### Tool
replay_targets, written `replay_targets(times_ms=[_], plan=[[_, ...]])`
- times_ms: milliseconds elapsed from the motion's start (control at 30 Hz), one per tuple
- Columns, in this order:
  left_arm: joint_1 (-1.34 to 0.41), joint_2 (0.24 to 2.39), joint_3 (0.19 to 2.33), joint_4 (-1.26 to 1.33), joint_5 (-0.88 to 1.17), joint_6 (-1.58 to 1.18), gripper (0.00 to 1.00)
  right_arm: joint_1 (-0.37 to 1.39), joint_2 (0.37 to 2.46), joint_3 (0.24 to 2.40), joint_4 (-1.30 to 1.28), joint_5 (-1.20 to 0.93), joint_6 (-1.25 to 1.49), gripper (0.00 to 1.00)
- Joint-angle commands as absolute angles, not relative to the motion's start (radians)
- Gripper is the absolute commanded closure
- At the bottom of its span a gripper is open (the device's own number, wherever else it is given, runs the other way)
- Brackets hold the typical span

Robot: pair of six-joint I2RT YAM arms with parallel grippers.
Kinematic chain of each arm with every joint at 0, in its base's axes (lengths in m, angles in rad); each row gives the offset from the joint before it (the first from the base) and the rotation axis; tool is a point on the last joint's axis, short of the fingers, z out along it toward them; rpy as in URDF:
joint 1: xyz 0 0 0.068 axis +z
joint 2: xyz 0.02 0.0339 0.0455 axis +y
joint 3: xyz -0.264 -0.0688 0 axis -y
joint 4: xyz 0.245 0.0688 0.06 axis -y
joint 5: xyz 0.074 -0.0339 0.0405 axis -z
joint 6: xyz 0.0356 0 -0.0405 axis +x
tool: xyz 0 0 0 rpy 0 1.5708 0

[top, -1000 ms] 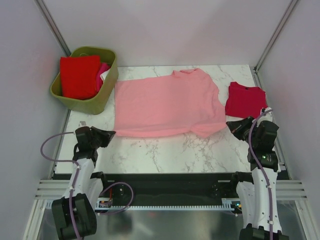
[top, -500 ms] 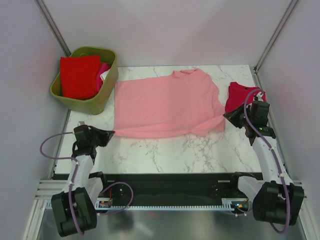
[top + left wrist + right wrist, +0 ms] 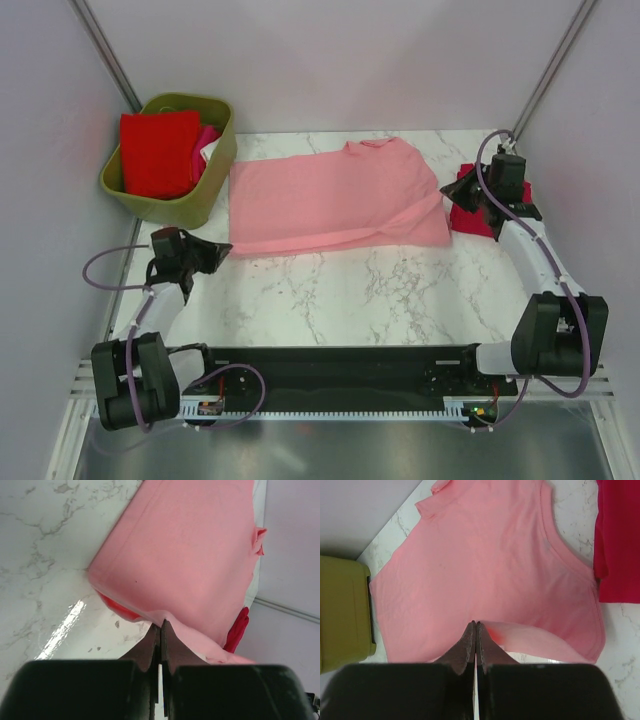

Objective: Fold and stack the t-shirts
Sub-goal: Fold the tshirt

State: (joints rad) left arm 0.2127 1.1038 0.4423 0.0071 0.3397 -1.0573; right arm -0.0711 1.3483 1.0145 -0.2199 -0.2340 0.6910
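Note:
The light pink t-shirt (image 3: 330, 195) lies spread across the marble table, collar toward the right, its lower edge lifted and partly turned over. My left gripper (image 3: 220, 251) is shut on the edge's left corner. In the left wrist view the pink cloth (image 3: 190, 545) is pinched at the tips of that gripper (image 3: 161, 626). My right gripper (image 3: 446, 195) is shut on the edge's right corner, and the right wrist view shows the same pinch on the shirt (image 3: 485, 565) by this gripper (image 3: 476, 626). A folded dark crimson t-shirt (image 3: 474, 213) sits at the right, partly under the right arm.
An olive-green basket (image 3: 168, 209) stands at the back left corner, holding a folded bright red t-shirt (image 3: 158, 152), a hot pink one (image 3: 207, 138) and a sliver of white. Frame posts and side walls close in the table on both sides.
The right arm has swung toward the back with the lower edge's right corner, and the left gripper has gone slightly back too. The shirt's lower edge has lifted and begun to fold over.

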Motion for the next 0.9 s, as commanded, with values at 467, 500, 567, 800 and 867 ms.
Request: replay_targets(times_ms=[467,500,567,800,867], plan=[[0.146,1.195,0.531,0.074,0.204,-1.163,0.98,-0.064,1.608,1.311,-0.224,-0.198,0.647,1.00],[0.144,1.212,0.535,0.075,0.203,-1.169,0.98,-0.063,1.621,1.316,-0.224,-0.198,0.646,1.00],[0.146,1.229,0.546,0.087,0.193,-1.190,0.98,-0.063,1.634,1.327,-0.224,-0.192,0.643,1.00],[0.144,1.293,0.589,0.146,0.199,-1.220,0.98,-0.061,1.686,1.358,-0.225,-0.181,0.641,1.00],[0.144,1.318,0.607,0.152,0.206,-1.223,0.98,-0.061,1.693,1.365,-0.225,-0.173,0.641,1.00]])
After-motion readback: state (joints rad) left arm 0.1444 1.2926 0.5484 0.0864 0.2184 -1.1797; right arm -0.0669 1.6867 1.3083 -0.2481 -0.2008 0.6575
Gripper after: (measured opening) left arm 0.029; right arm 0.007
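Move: Each hand holds the pink t-shirt's near edge. The left hand's goal, the far hem corner, is about 25 cm ahead, 1 cm left and 8 cm below; the green bin stands some 22 cm ahead and 16 cm left of that hand. For the right hand, the far shoulder edge lies about 20 cm ahead, 4 cm left and 18 cm below, with the dark red shirt 4 cm ahead and 17 cm right. Both shut grippers keep the near edge, carrying it forward over the t-shirt, right about 8 cm, left 4. ##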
